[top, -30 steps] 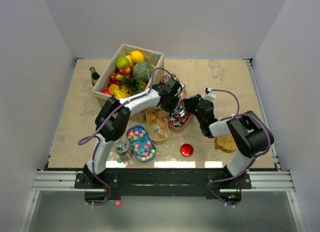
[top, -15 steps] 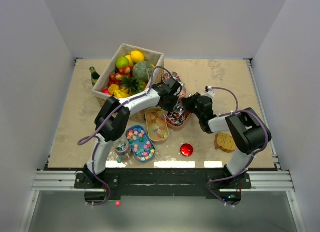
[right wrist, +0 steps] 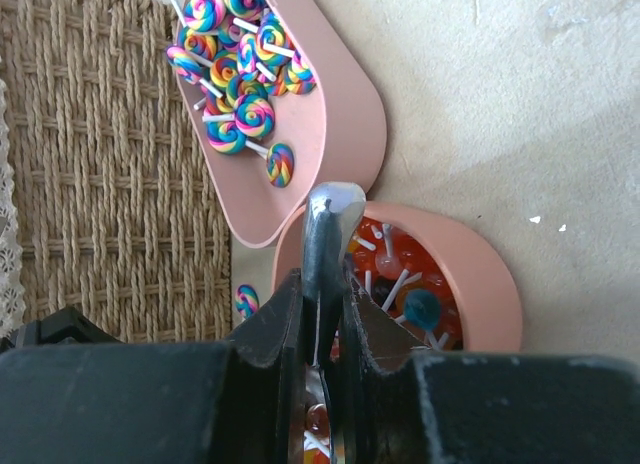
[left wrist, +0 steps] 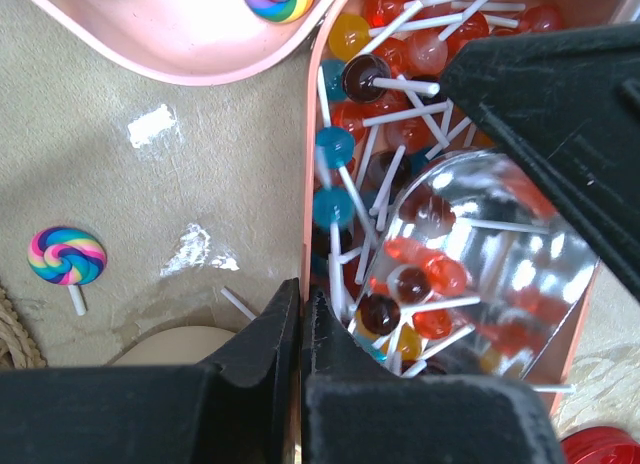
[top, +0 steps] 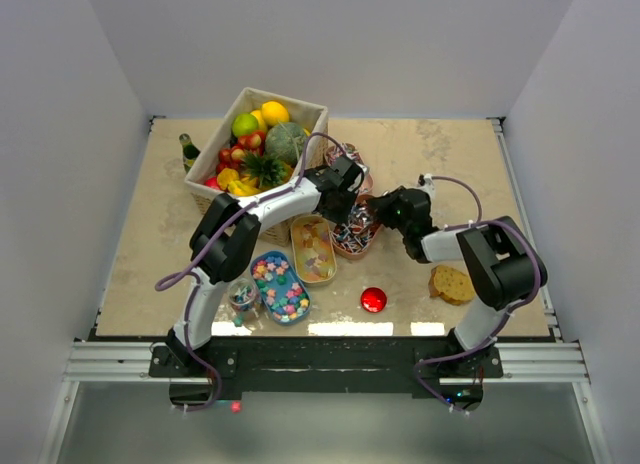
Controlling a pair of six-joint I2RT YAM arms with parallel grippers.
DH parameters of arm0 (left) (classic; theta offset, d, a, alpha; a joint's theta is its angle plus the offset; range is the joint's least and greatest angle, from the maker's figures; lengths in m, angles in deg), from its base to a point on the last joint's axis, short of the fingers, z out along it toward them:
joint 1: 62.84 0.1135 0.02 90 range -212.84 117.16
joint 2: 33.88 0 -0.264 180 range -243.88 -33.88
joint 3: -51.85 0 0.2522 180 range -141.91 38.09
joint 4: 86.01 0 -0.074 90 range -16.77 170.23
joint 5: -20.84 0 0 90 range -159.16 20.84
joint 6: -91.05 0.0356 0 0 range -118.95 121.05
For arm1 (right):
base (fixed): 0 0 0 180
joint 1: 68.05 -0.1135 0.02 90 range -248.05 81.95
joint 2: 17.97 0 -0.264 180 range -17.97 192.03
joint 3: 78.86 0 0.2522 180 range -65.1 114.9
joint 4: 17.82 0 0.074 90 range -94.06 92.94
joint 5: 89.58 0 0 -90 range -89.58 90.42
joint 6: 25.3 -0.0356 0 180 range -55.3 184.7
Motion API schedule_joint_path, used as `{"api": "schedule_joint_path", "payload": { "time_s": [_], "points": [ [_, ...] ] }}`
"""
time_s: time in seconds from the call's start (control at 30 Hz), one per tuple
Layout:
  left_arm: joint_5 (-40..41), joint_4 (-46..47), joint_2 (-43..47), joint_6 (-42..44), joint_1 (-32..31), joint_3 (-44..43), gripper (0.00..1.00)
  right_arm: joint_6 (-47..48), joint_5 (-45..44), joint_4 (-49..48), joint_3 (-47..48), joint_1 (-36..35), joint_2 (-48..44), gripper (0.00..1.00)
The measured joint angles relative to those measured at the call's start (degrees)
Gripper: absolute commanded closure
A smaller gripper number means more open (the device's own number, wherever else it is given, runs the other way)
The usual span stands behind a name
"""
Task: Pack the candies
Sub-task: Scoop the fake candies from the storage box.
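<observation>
The candies lie in several small trays: pastel pieces in a blue tray (top: 282,284), orange-yellow gummies in a yellow tray (top: 313,249), and red, blue and yellow lollipops (left wrist: 400,134) in a pink tray (left wrist: 306,184) (right wrist: 480,274) (top: 368,248). My left gripper (left wrist: 300,289) (top: 350,206) is shut on that pink tray's rim. My right gripper (right wrist: 322,284) (top: 378,212) is shut on a shiny metal scoop (right wrist: 322,219) (left wrist: 490,244), whose mirror-like bowl hangs over the lollipops.
A second pink tray (right wrist: 340,134) (left wrist: 190,44) holds rainbow swirl lollipops beside the wicker fruit basket (top: 255,149) (right wrist: 90,164). One swirl lollipop (left wrist: 65,256) lies loose on the table. A red round thing (top: 373,300), a cookie (top: 452,284), a candy cup (top: 243,294) and a bottle (top: 188,149) stand around.
My right gripper has shifted a little towards the back with the scoop, and its elbow has swung. The pink lollipop tray has slid slightly left and back. The left gripper stays shut.
</observation>
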Motion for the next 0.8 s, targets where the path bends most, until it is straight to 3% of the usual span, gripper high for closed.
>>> {"api": "schedule_joint_path", "payload": {
  "time_s": [0.5,0.8],
  "points": [
    [-0.1,-1.7,2.3,-1.1,0.5,-3.1,0.71,-0.4,2.8,6.8,-2.1,2.7,-4.7,1.00],
    [-0.2,-1.6,6.4,-1.8,1.0,-4.9,0.48,-1.7,4.4,8.2,-3.3,4.2,-7.0,1.00]
  ]
}}
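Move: The left fingers are shut on the left rim of the red lollipop box, its middle about 6 cm to their right, 2 cm ahead and slightly below. From that hand, the pink candy box lies 15 cm ahead and 3 cm right, the yellow candy box 5 cm back and 5 cm left. The right hand holds the scoop in the lollipops; the lollipop box's middle is roughly 4 cm back, 4 cm left and 5 cm below it, the pink box 10 cm ahead and 6 cm left. The left fingers let go of the lollipop box's rim, opening to about half, and after a short delay that hand lifts some 8 cm clear of the box, easing slightly forward. Meanwhile the right hand keeps its pinch on the scoop handle and draws it to the right and back, about 3 cm in all and nearly level, with the bowl still among the lollipops. ##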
